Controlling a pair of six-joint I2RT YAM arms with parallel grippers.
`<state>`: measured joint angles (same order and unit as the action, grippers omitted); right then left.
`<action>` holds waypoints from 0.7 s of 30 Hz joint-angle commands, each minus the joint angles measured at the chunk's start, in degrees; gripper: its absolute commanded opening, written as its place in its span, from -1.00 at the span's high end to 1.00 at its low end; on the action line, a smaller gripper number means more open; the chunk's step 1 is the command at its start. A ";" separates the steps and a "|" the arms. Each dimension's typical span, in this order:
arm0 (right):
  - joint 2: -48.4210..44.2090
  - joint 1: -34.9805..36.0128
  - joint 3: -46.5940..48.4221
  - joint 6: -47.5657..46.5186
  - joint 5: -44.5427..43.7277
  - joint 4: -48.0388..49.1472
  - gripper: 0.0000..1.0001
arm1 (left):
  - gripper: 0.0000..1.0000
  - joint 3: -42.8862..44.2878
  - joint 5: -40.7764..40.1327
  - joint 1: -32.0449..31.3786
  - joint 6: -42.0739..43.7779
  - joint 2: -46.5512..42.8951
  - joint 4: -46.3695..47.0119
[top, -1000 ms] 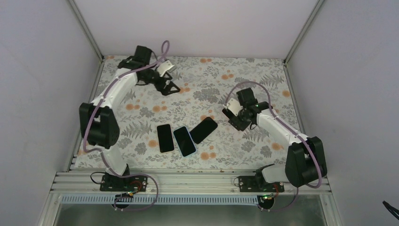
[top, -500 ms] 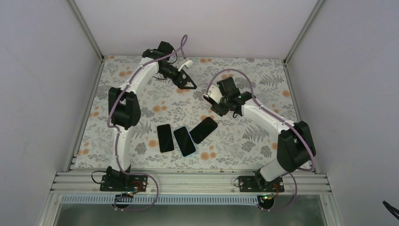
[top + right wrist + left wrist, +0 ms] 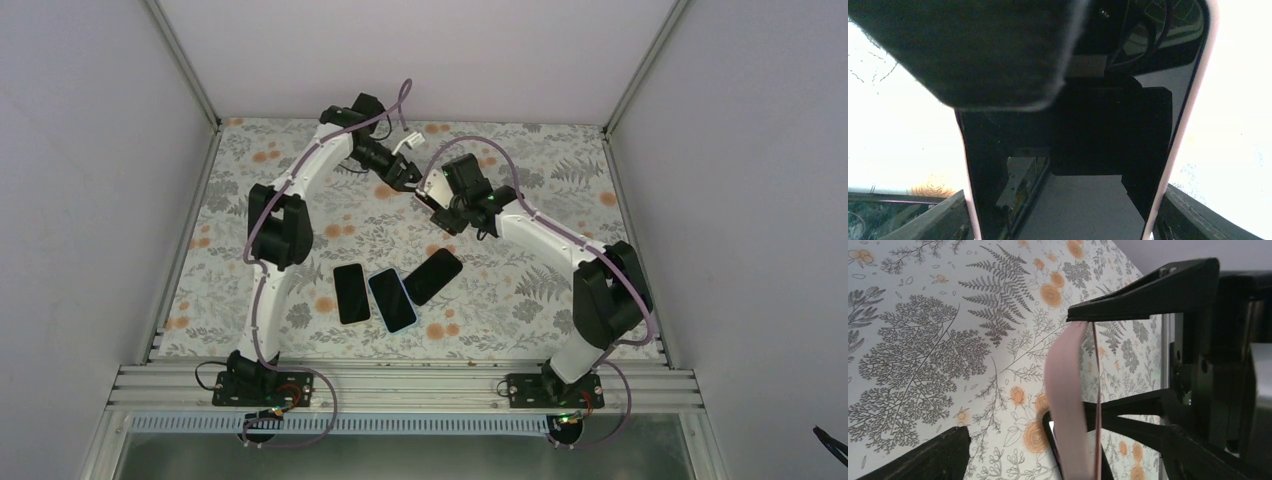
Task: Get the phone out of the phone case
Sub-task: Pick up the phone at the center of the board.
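The phone, black screen in a pale pink phone case, is held across its width by my right gripper, above the far middle of the table. From above, the right gripper meets my left gripper there. In the left wrist view the phone case stands edge-on, the phone's black rim showing beside it. It sits between the wide-open fingers of the left gripper, with the right gripper's black fingers clamped on it. A dark blurred finger covers the phone's top end.
Three dark phones lie side by side on the floral table near the middle front: one, another in a light blue case and a tilted one. Metal frame posts and grey walls close in the table's sides and back.
Both arms swung toward the far middle. The left gripper moved right, the right gripper carried the cased phone left and farther back, and the two now meet.
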<state>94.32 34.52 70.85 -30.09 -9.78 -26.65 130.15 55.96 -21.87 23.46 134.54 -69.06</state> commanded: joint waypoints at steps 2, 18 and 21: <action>0.51 1.10 4.37 1.51 -1.36 4.18 -0.19 | -0.73 2.93 3.85 -1.35 0.95 1.66 -2.68; 1.38 3.10 5.18 3.38 -1.94 4.58 -0.22 | 0.68 4.04 5.55 -1.77 2.82 2.77 -4.86; -1.00 3.09 4.60 3.70 -1.31 4.09 -0.36 | 0.79 4.27 5.14 -1.72 3.18 2.30 -5.07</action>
<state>96.12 37.08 74.00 -28.10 -11.40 -26.13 132.44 59.81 -22.98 24.40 136.90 -73.63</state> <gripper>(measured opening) 0.787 0.141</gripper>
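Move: Right in front of the left fingers, the cased phone's middle lies about 7 cm to the left hand's right, 3 cm back and 3 cm below. The right hand already grips it by its long sides, the middle some 2 cm left, 1 cm forward and 1 cm above its hand point. On the table, about 16 cm below the left hand, the tilted phone lies 6 cm right and 12 cm back, and the blue-cased phone 3 cm left and 17 cm back. Closing almost fully from wide open, the left fingers pinch the near end of the cased phone, one on the screen side and one behind, as that hand eases back and slightly right, about 2 cm in all, with a slight tilt. The right hand keeps its grip on the long sides and carries the phone some 2 cm left and 1 cm up towards the left gripper. ##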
